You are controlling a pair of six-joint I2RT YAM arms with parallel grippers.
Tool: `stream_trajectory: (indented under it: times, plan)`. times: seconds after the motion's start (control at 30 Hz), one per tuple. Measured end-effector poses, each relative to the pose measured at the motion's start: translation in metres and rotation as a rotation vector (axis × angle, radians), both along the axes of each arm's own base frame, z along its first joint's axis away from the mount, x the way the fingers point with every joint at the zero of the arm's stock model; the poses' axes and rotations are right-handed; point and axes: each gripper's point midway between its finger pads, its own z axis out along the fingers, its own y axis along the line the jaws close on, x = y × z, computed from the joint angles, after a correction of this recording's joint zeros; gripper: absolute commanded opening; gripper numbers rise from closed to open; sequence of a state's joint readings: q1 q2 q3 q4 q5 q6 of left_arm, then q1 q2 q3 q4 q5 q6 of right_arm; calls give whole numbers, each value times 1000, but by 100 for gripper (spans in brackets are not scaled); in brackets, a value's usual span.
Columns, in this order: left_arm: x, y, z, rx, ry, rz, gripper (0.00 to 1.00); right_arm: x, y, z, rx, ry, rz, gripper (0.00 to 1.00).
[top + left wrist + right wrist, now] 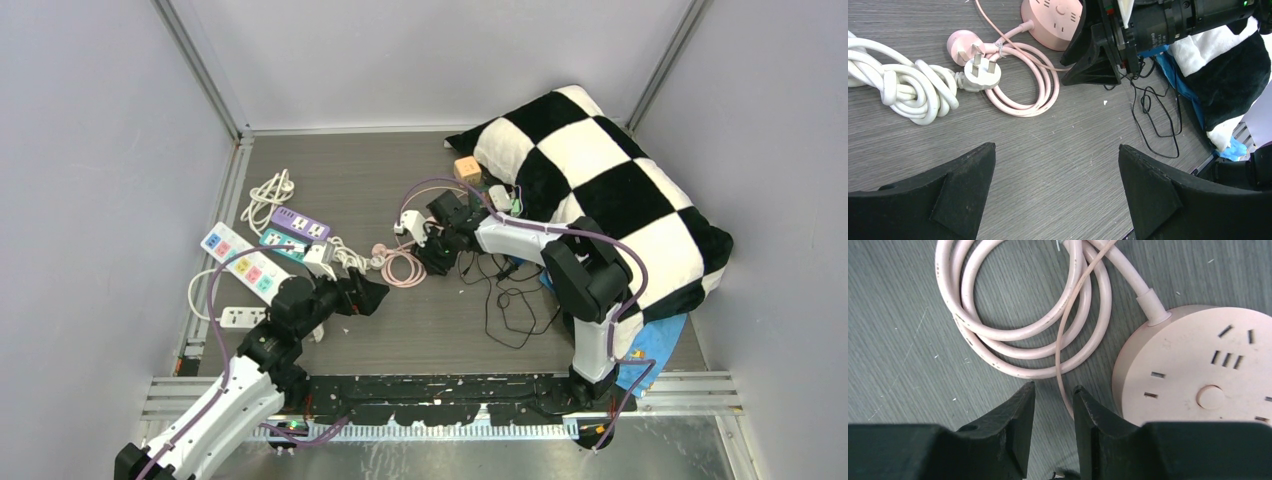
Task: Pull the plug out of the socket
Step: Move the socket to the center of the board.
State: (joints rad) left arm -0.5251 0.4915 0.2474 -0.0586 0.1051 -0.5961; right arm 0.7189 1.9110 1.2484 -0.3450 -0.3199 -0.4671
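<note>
A round pink socket (1193,365) lies on the grey table, its slots facing up. No plug shows in the part of its face that is visible. Its thick pink cord is coiled (1023,315) beside it. My right gripper (1054,385) hovers at the socket's left edge, jaws narrowed but apart, table showing between them. A thin pink cord (1060,350) runs past its right fingertip. In the left wrist view a pink plug (960,42) and a white three-pin plug (982,72) lie loose near the socket (1053,20). My left gripper (1057,145) stands wide open over bare table.
Several power strips (245,262) and a knotted white cord (913,90) lie at the left. A checkered pillow (600,190) fills the back right, with a thin black cable (510,300) and a blue cloth (655,350) in front of it. Walls enclose the table.
</note>
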Motion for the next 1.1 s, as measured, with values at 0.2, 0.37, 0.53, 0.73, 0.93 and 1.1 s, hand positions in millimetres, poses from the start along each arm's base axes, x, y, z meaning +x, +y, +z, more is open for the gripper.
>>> stream_trajectory:
  times: [0.2, 0.37, 0.53, 0.73, 0.93, 1.1]
  plan:
    - [0, 0, -2, 1, 7, 0, 93, 0, 0, -9, -18, 11, 0, 28]
    - [-1, 0, -3, 3, 11, -1, 93, -1, -1, -10, -26, 13, 5, 11]
    - [-1, 0, -3, 2, 13, -3, 93, -3, -2, -10, -32, 16, 12, 1]
    - [-2, -1, -3, 1, 13, -9, 93, -6, -3, -1, -27, 8, 29, 1]
    - [-3, -2, -3, -2, 14, -17, 93, -3, 0, 65, 98, -82, 57, 1]
    - [-3, -4, -7, 1, 24, -25, 93, 9, -19, 123, 216, -192, 11, 1]
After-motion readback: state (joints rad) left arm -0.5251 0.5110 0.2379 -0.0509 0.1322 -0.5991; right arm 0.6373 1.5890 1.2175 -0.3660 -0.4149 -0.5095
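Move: The thin pink cord to be caught already runs between the right gripper's half-open fingertips, about 1 cm below them. From that gripper, the round pink socket sits some 6 cm forward and 1 cm right, the socket's coiled cable about 5 cm left and 1 cm back, and the black cable end about 5 cm right and 2 cm back. From the left gripper, the cord is about 10 cm forward, 13 cm right and 11 cm lower. Ease the right gripper down about 1 cm beside the coiled cable and the round socket, then hold it there and shut the fingers fully to pinch the thin pink cord. With the cord gripped, raise it quickly some 13 cm from there, drifting about 2 cm right late on and tilting the fingers up and outward about 15 degrees. ##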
